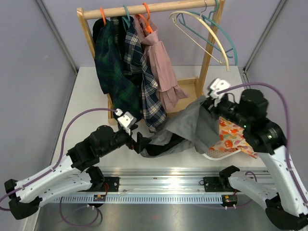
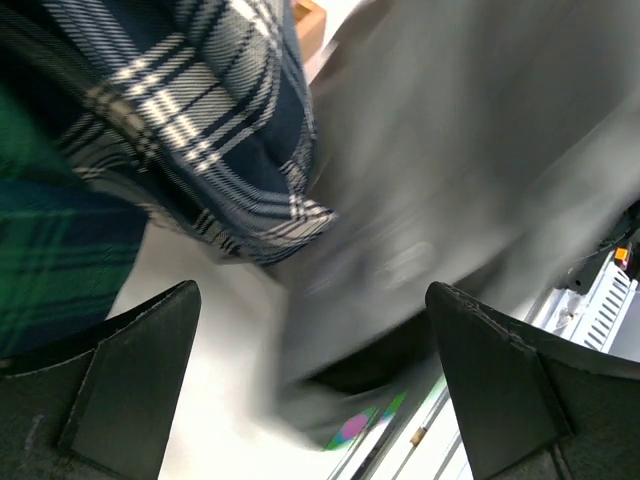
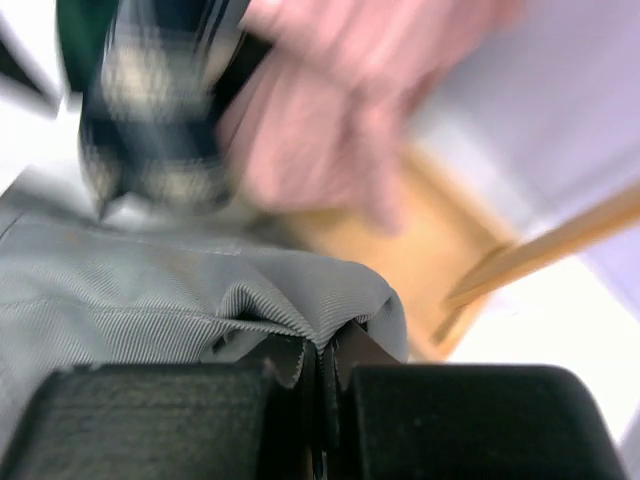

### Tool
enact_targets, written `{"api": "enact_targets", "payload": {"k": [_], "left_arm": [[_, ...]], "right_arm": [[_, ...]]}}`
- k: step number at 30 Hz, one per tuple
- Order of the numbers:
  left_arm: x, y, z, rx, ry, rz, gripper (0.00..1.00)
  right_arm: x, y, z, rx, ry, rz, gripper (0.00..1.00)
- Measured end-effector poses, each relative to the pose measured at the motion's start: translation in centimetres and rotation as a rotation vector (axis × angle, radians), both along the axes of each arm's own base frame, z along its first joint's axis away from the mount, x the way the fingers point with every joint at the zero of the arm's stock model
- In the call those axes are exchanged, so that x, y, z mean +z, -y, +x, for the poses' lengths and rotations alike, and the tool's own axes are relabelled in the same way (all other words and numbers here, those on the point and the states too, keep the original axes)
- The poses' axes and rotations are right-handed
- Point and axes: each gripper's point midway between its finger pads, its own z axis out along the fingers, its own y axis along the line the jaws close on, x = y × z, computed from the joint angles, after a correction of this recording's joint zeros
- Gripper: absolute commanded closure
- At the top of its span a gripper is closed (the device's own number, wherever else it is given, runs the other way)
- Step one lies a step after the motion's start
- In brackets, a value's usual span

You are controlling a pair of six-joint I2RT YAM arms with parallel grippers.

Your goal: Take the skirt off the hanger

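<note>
A grey skirt (image 1: 185,126) is spread over the table in front of the rack, its dark lining showing at the lower left. My right gripper (image 1: 210,103) is shut on a bunched fold of the skirt's upper edge; in the right wrist view the gripper (image 3: 322,370) pinches the ribbed grey cloth (image 3: 150,290). My left gripper (image 1: 143,143) stands open at the skirt's lower left end, with nothing between its fingers. In the left wrist view that gripper (image 2: 312,290) faces the blurred grey skirt (image 2: 450,150). An empty cream hanger (image 1: 204,33) hangs on the rail, apart from the skirt.
The wooden rack (image 1: 144,9) carries a green plaid garment (image 1: 113,67), a navy plaid one (image 1: 144,82) and a pink one (image 1: 163,67) on orange and teal hangers. An empty teal hanger (image 1: 226,41) hangs beside the cream one. An orange patterned cloth (image 1: 231,137) lies under my right arm.
</note>
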Motion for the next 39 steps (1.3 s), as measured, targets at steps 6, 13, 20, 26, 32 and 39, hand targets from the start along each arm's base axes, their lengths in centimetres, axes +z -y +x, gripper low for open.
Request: {"api": "enact_targets", "payload": {"k": [6, 13, 20, 26, 32, 39], "left_arm": [[1.3, -1.8, -0.2, 0.036, 0.050, -0.021, 0.01], [1.2, -2.7, -0.2, 0.052, 0.073, 0.008, 0.01], [1.3, -2.9, -0.1, 0.052, 0.089, 0.019, 0.01], [1.3, -2.9, 0.0, 0.049, 0.098, 0.026, 0.01], [1.3, -3.0, 0.0, 0.051, 0.101, 0.024, 0.01], [1.7, -3.2, -0.1, 0.055, 0.108, 0.013, 0.01]], "right_arm": [[10.3, 3.5, -1.8, -0.198, 0.188, 0.234, 1.00], [13.5, 8.4, -1.9, -0.461, 0.244, 0.314, 1.00], [16.2, 13.7, -2.1, -0.719, 0.317, 0.294, 1.00], [23.3, 17.4, -3.5, -0.859, 0.490, 0.302, 1.00], [28.8, 20.5, -6.1, -0.962, 0.661, 0.320, 1.00], [27.9, 21.5, -6.0, -1.011, 0.703, 0.238, 1.00]]}}
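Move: The grey skirt is already pinched in the shut right fingers, its lower part trailing left across the table. The white basket it is bound for has its middle about 15 cm to this hand's right, some 2 cm farther out and 19 cm lower. The floral skirt lies in it, about 16 cm right, 1 cm ahead and 18 cm down; the pink garment hangs roughly 22 cm ahead and 18 cm left, about 5 cm higher. From the open left hand, the basket is about 43 cm right, 8 cm ahead and 8 cm below. The grey skirt is swept up and to the right over the basket by the right hand, which keeps it pinched: nearly 30 cm up and some 22 cm right, drawing back 6 cm or so. The wrist swings clockwise and the fingertips tip upward. The left hand, still wide open, backs off 3 cm left and slightly up. ##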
